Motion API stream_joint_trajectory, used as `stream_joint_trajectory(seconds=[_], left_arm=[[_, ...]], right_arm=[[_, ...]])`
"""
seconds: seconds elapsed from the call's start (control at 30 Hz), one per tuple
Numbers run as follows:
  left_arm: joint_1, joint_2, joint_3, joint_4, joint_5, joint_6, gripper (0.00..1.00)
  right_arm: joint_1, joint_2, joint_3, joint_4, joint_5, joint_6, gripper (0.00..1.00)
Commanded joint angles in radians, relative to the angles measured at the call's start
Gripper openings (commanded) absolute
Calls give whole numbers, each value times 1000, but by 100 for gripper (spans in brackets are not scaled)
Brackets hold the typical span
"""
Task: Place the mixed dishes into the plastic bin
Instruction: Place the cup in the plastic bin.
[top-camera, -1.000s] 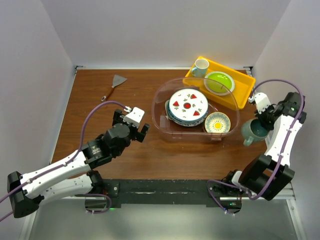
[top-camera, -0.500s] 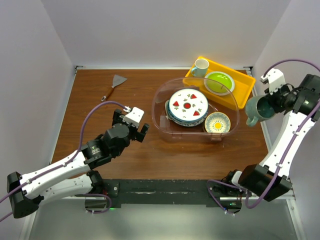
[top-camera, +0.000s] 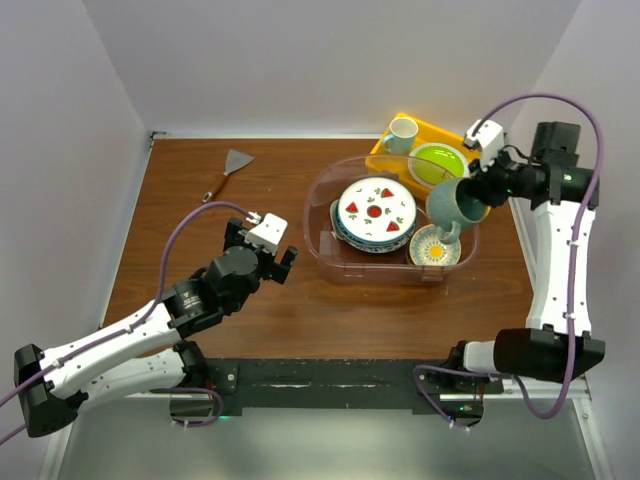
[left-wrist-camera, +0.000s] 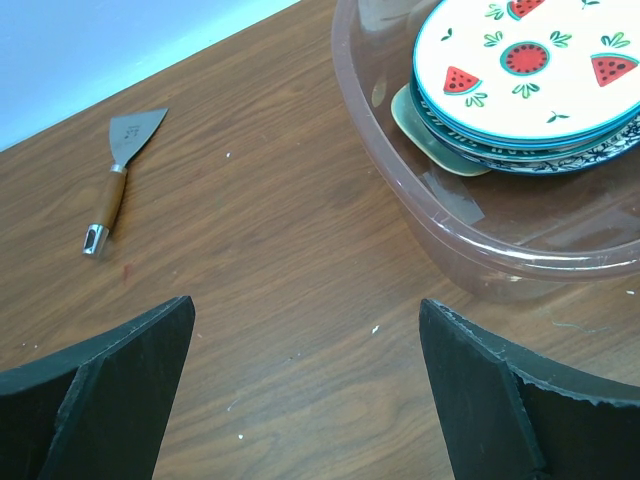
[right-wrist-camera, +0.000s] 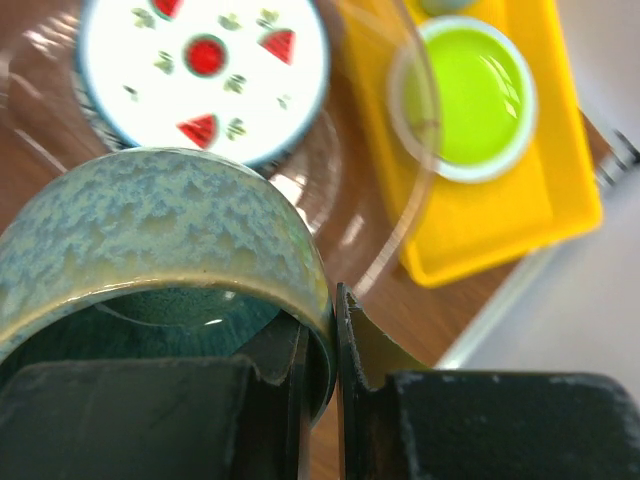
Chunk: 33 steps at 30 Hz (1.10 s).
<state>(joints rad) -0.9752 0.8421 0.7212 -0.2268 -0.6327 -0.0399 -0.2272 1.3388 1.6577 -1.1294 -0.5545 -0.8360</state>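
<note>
The grey-teal mug (top-camera: 452, 207) (right-wrist-camera: 150, 230) hangs tilted above the right part of the clear plastic bin (top-camera: 322, 250) (left-wrist-camera: 400, 190). My right gripper (top-camera: 478, 190) (right-wrist-camera: 320, 310) is shut on its rim, one finger inside and one outside. In the bin lies a stack of plates, the white one with red fruit marks (top-camera: 376, 210) (left-wrist-camera: 520, 60) on top. A small patterned bowl (top-camera: 435, 246) sits beside it, below the mug. A pale grey-green dish edge (left-wrist-camera: 430, 140) shows under the stack. My left gripper (top-camera: 262, 255) (left-wrist-camera: 305, 320) stands open and holds nothing, over bare wood left of the bin.
A yellow tray (top-camera: 490, 170) (right-wrist-camera: 500, 215) behind the bin's right side holds a lime-green plate (top-camera: 437, 163) (right-wrist-camera: 470, 95) and a light blue mug (top-camera: 402, 133). A wooden-handled scraper (top-camera: 228, 170) (left-wrist-camera: 112, 170) lies at the table's far left.
My right arm has lifted the mug from the table's right edge and swung it left, to above the bin. The left arm has not moved.
</note>
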Motion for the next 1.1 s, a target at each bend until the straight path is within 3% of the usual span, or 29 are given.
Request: stream_joint_trajectory(seconds=[0.0,0.43,1.07], left_arm=[[9,-5,-11,24,-5,18,100],[20,2,-17,32,-16,25,100],[30,6,-19,32,-10,26,100]], right_arm=[[104,17,79,69,-91,118,0],[400,120,33,190,79,209,0],[535,487,174,263,406,241,4]])
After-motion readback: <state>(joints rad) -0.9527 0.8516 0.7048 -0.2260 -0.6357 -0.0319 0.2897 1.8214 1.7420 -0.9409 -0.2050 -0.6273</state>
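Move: The right hand holds the cup by its rim. The watermelon plate on the bin's stack lies about 15 cm left and 10 ahead of it, some 22 cm below. The daisy bowl is 3 cm ahead and 3 left, about 23 below; the green bowl is 20 ahead and 2 left, roughly 25 below. From the left hand, the plate is about 15 cm ahead, 22 right and 15 below. Right hand swings the gripped cup left about 14 cm, then forward and down 13 cm towards the watermelon plate. ##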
